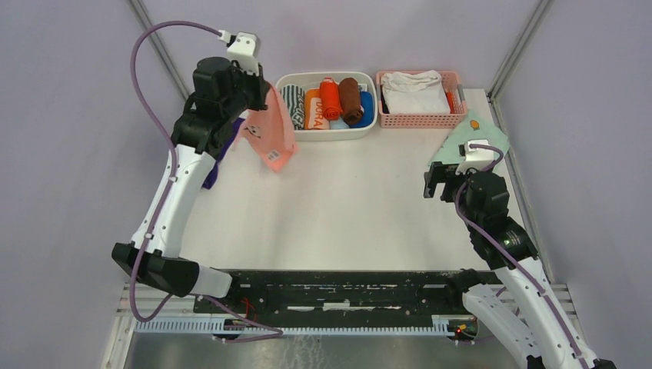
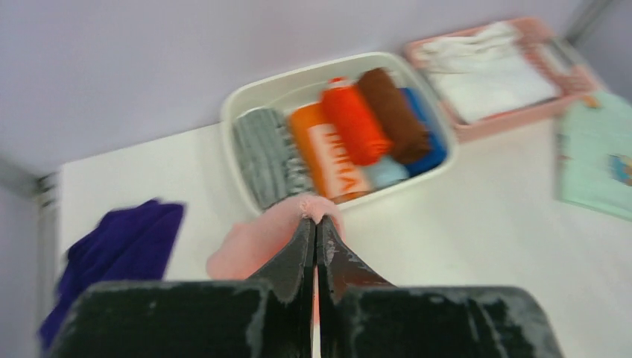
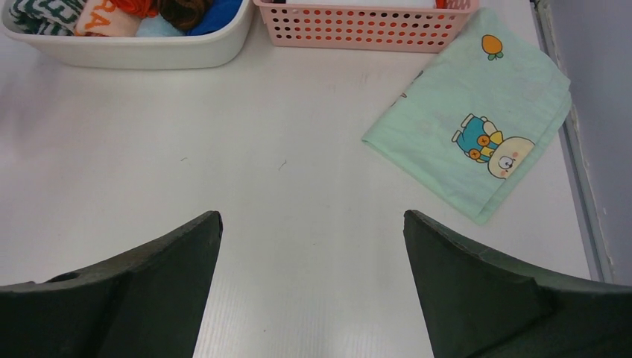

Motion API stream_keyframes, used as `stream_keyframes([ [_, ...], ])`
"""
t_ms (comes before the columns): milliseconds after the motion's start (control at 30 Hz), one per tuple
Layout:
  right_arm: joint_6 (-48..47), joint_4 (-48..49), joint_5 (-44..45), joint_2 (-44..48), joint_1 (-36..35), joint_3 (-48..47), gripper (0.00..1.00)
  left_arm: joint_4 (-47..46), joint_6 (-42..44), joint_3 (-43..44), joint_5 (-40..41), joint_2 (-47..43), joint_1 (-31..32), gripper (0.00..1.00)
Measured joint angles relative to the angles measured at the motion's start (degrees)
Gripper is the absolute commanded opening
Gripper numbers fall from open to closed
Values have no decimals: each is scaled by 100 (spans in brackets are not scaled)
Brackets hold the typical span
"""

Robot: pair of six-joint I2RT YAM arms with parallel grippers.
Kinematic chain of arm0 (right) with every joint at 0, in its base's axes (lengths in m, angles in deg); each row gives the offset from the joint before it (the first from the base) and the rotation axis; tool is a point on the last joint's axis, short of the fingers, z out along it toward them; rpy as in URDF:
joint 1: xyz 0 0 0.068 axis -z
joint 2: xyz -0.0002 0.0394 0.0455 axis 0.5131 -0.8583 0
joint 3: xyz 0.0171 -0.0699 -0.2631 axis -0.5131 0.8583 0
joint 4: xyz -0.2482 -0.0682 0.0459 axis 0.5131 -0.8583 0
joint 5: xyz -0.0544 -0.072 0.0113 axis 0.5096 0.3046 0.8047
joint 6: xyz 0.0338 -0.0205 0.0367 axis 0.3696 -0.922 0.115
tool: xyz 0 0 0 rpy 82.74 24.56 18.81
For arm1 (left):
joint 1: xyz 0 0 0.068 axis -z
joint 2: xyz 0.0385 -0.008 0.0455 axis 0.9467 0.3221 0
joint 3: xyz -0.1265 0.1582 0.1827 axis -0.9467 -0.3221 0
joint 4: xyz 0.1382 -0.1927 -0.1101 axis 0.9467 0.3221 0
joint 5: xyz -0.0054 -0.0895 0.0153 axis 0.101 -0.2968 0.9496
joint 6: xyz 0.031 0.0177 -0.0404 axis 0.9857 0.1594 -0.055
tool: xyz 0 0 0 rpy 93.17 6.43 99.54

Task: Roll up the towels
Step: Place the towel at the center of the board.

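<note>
The salmon-pink towel [image 1: 275, 137] hangs above the table at the back left, pinched at its top edge by my left gripper [image 1: 264, 91], which is shut on it. In the left wrist view the pink towel [image 2: 250, 242] bunches over the closed gripper [image 2: 316, 221]. Under the left arm lies the purple towel [image 1: 214, 167], crumpled and partly hidden; it also shows as a purple towel [image 2: 119, 250] at the left of that wrist view. Over bare table on the right side, my right gripper [image 1: 435, 184] stands wide open and holds nothing [image 3: 311, 216].
A white bin [image 1: 286, 81] of rolled cloths and a pink basket [image 1: 419, 119] with a white folded cloth stand along the back edge. A mint-green cartoon-print cloth [image 1: 475, 134] lies at the right, beyond the right gripper, near the table's right edge.
</note>
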Motion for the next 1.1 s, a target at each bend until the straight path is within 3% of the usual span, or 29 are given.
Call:
stream_keyframes([
  [200, 22, 17, -164, -7, 0, -70, 100, 118, -313, 472, -1370, 291, 826, 3],
  [367, 22, 17, -330, -87, 0, -195, 100, 177, -376, 264, -1934, 437, 1108, 7],
  [467, 17, 15, -562, -293, 0, -291, 100, 63, -457, -339, -1915, 407, 1097, 18],
  [600, 13, 15, -1034, -879, 0, -415, 100, -26, -660, -1469, -1513, 472, 1075, 47],
  [700, 15, -4, -1436, -1438, 0, -463, 100, -50, -901, -2055, -1143, 621, 1073, 60],
  [900, 20, -57, -2039, -2306, -4, -481, 100, -358, -1423, -3082, -621, 459, 1064, 67],
  [1100, 35, 42, -2341, -2618, -74, -481, 100, -721, -1851, -3801, -627, 149, 1165, 71],
])
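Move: The peach towel already hangs from the left hand's shut fingers. The centre of the board, where it is to go, lies about 22 cm right of that hand, 8 cm back and 36 cm below; the white bin is some 22 cm ahead and 15 cm right, the purple towel roughly 10 cm ahead and 26 cm left. From the right hand, the board's centre lies about 8 cm ahead, 25 cm left and 22 cm down, the green towel about 25 cm ahead and 20 cm right. The peach towel is swung right and slightly back by the left hand, about 14 cm over, and let go as the fingers part from shut to well open; the hand then sinks some 27 cm, easing back and a little left while tipping down about 35 degrees. The right hand, still wide open, comes left and down about 9 cm each towards the towel, turning counter-clockwise and tipping down. ##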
